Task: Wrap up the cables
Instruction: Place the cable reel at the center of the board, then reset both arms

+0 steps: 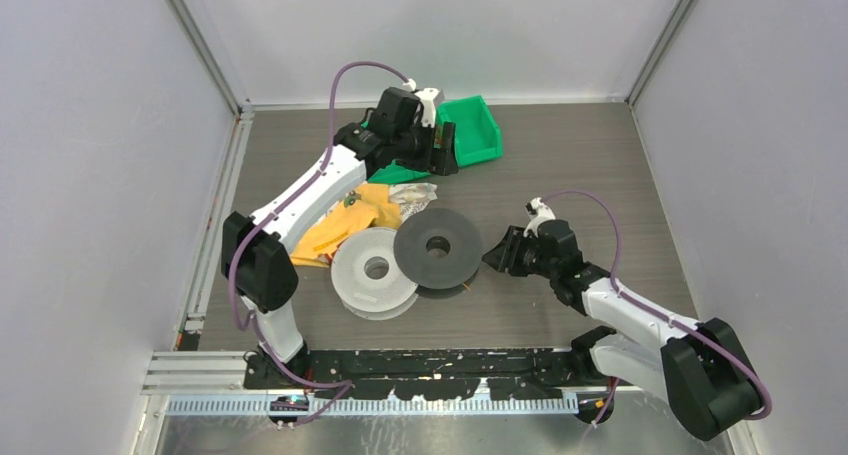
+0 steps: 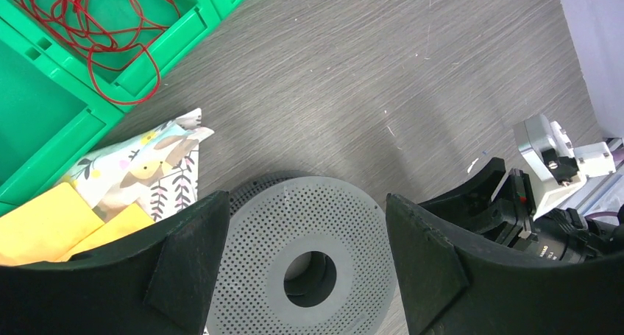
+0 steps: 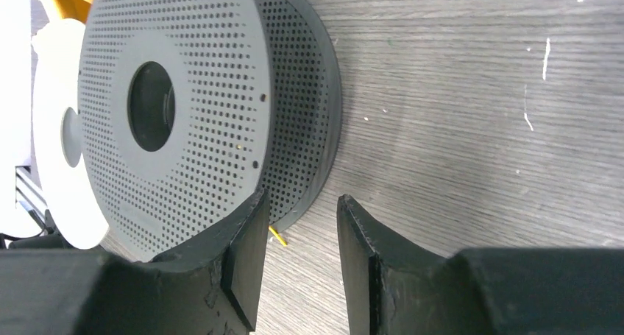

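A loose tangle of red cable [image 2: 96, 33] lies in the green bin [image 2: 44, 121]. A short yellow cable end [image 3: 278, 235] pokes out from under the dark grey perforated spool [image 3: 176, 107] [image 1: 437, 247] [image 2: 309, 261]. That spool leans on a pale translucent spool [image 1: 373, 272] [image 3: 59, 129]. My left gripper [image 2: 305, 199] [image 1: 442, 150] is held up by the bin, wide open and empty, with the dark spool far below it. My right gripper [image 3: 302, 199] [image 1: 492, 255] is low on the table at the dark spool's right rim. It is open, with only bare table between its fingers and the yellow end beside the left finger.
The green bin [image 1: 475, 130] stands at the back centre. Yellow fabric [image 1: 345, 220] and a patterned pouch [image 2: 154, 166] [image 1: 410, 197] lie left of and behind the spools. Grey walls close in both sides. The right arm's wrist [image 2: 552, 166] shows at the right in the left wrist view.
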Motion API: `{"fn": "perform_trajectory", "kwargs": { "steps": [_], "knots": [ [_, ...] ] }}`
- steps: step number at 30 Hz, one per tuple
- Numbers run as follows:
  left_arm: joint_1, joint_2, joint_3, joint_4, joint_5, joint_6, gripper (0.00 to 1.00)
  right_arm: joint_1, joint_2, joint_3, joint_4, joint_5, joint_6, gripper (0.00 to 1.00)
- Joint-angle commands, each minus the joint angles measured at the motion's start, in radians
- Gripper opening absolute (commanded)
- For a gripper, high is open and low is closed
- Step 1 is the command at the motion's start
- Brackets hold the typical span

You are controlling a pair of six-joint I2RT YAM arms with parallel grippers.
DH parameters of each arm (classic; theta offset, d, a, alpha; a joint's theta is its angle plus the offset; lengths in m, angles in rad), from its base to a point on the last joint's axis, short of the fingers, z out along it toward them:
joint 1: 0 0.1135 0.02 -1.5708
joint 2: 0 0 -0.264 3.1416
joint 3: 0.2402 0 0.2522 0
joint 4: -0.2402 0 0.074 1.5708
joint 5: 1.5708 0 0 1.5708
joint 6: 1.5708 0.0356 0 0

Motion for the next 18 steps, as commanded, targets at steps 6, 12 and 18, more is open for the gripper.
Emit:
{"fn": "perform_trajectory", "kwargs": {
  "steps": [6,12,18],
  "knots": [
    [-0.001,-0.008,0.005,0.014,0.018,0.000,0.78,-0.001,-0.006,0.056,-0.128,0.130,0.022,0.45],
    [-0.002,-0.094,0.020,-0.003,-0.007,0.022,0.78,0.000,-0.132,0.206,-0.519,0.493,0.043,0.59],
    [-0.001,-0.226,0.027,-0.078,-0.088,0.058,0.80,0.000,-0.183,0.469,-0.791,0.853,0.064,1.00]
  ]
}}
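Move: The dark cable reel already stands on the board with its middle about 11 cm to the right hand's left, 2 cm ahead and some 3 cm below; its near rim is right beside those fingertips. The white reel's middle is about 13 cm farther left than the dark one's and 4 cm nearer the bases, at the same height. From the left hand, the dark reel lies about 12 cm back, 2 cm left and 20 cm below. Backing away from the dark reel's right-hand rim, the half-open right hand slides about 9 cm to the right, dipping slightly at first, then climbing to end some 5 cm higher. It swings roughly 25 degrees clockwise, its left side dropping, while the fingers spread wide. The left hand, open and empty, waits high up, then rises about 3 cm. ##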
